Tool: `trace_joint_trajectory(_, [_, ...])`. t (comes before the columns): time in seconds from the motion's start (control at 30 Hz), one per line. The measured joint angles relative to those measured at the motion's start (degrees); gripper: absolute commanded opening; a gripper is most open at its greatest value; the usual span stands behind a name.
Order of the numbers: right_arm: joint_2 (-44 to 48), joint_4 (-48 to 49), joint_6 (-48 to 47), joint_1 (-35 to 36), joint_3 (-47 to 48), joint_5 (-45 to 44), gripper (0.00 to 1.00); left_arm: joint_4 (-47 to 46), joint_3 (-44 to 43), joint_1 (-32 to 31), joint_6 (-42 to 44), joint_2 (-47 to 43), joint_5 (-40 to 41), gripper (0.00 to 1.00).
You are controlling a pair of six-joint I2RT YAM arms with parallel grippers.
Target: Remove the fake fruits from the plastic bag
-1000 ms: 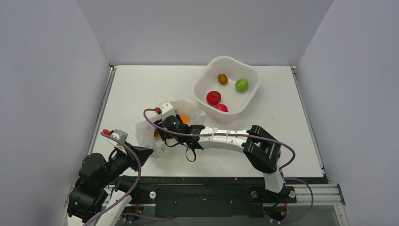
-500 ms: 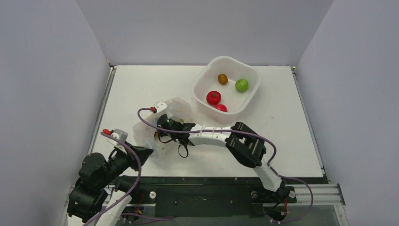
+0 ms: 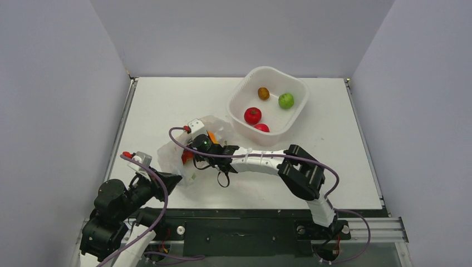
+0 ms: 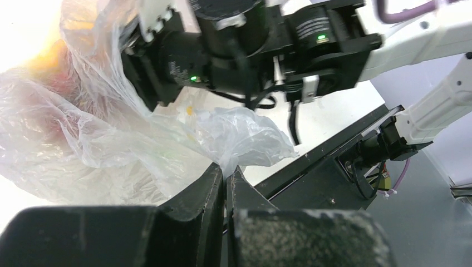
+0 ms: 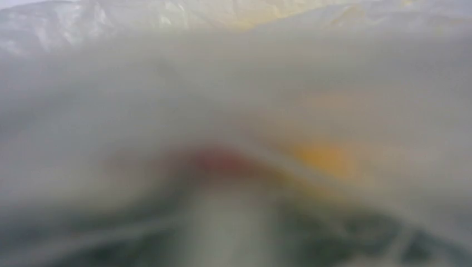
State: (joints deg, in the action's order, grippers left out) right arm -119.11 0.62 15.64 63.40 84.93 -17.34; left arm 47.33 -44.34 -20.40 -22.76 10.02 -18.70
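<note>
The plastic bag (image 3: pixel 173 154) lies crumpled at the table's front left. My left gripper (image 3: pixel 171 179) is shut on its near corner, and in the left wrist view the jaws (image 4: pixel 225 169) pinch a fold of the film (image 4: pixel 111 139). My right gripper (image 3: pixel 191 154) reaches into the bag's mouth, its fingers hidden by film. An orange-yellow fruit (image 3: pixel 211 136) shows just behind the right wrist, and a red fruit (image 3: pixel 186 157) shows through the bag. The right wrist view is blurred by film, with only a red patch (image 5: pixel 222 161) and an orange patch (image 5: pixel 325 158).
A white square tub (image 3: pixel 239 92) stands at the back right. It holds a red round fruit (image 3: pixel 252 115), a second red one (image 3: pixel 261 127), a green apple (image 3: pixel 286 100) and a small brown fruit (image 3: pixel 263 93). The right forearm (image 3: pixel 261 161) stretches across the front middle.
My right gripper pushed deeper left into the bag, then drew back a little to the right. The orange fruit was covered and shows again. The left gripper has kept its hold.
</note>
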Motion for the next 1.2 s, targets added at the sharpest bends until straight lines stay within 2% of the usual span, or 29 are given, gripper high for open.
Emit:
trace_joint_trajectory(0.4, [19.0, -0.3, 2.3, 1.4, -12.3, 3.0, 0.0, 0.0, 0.0, 0.5, 0.0, 0.6, 0.0, 0.0])
trace_joint_trajectory(0.77, [24.3, -1.2, 4.8, 2.0, -15.5, 7.1, 0.0, 0.0, 0.0, 1.7, 0.0, 1.5, -0.9, 0.0])
trace_joint_trajectory(1.2, [31.5, -5.6, 4.6, 2.3, -23.8, 5.6, 0.0, 0.0, 0.0, 1.8, -0.6, -3.1, 2.7, 0.0])
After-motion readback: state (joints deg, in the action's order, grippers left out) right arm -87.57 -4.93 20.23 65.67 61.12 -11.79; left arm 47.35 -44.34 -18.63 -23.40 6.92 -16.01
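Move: The right fingers, down in the bag, are already shut on the strawberry bunch. The white basket that the fruit goes to has its middle about 19 cm ahead of them and 32 cm to their right, roughly level. Inside the bag the orange fruit is some 6 cm ahead and 9 cm to the right, and the whole tomato in the basket about 15 cm ahead and 25 cm to the right. From the left hand the basket is roughly 37 cm ahead, 30 cm to the right and 17 cm lower. Keep the right gripper's pinch on one berry and draw the bunch up about 10 cm while pulling back and to the right, out of the bag's folds. Then swing it on to the right, still easing back and sinking some 2 cm, for about 9 cm each of back and right in all. Keep the left gripper shut on the bag's rim, near its place. ##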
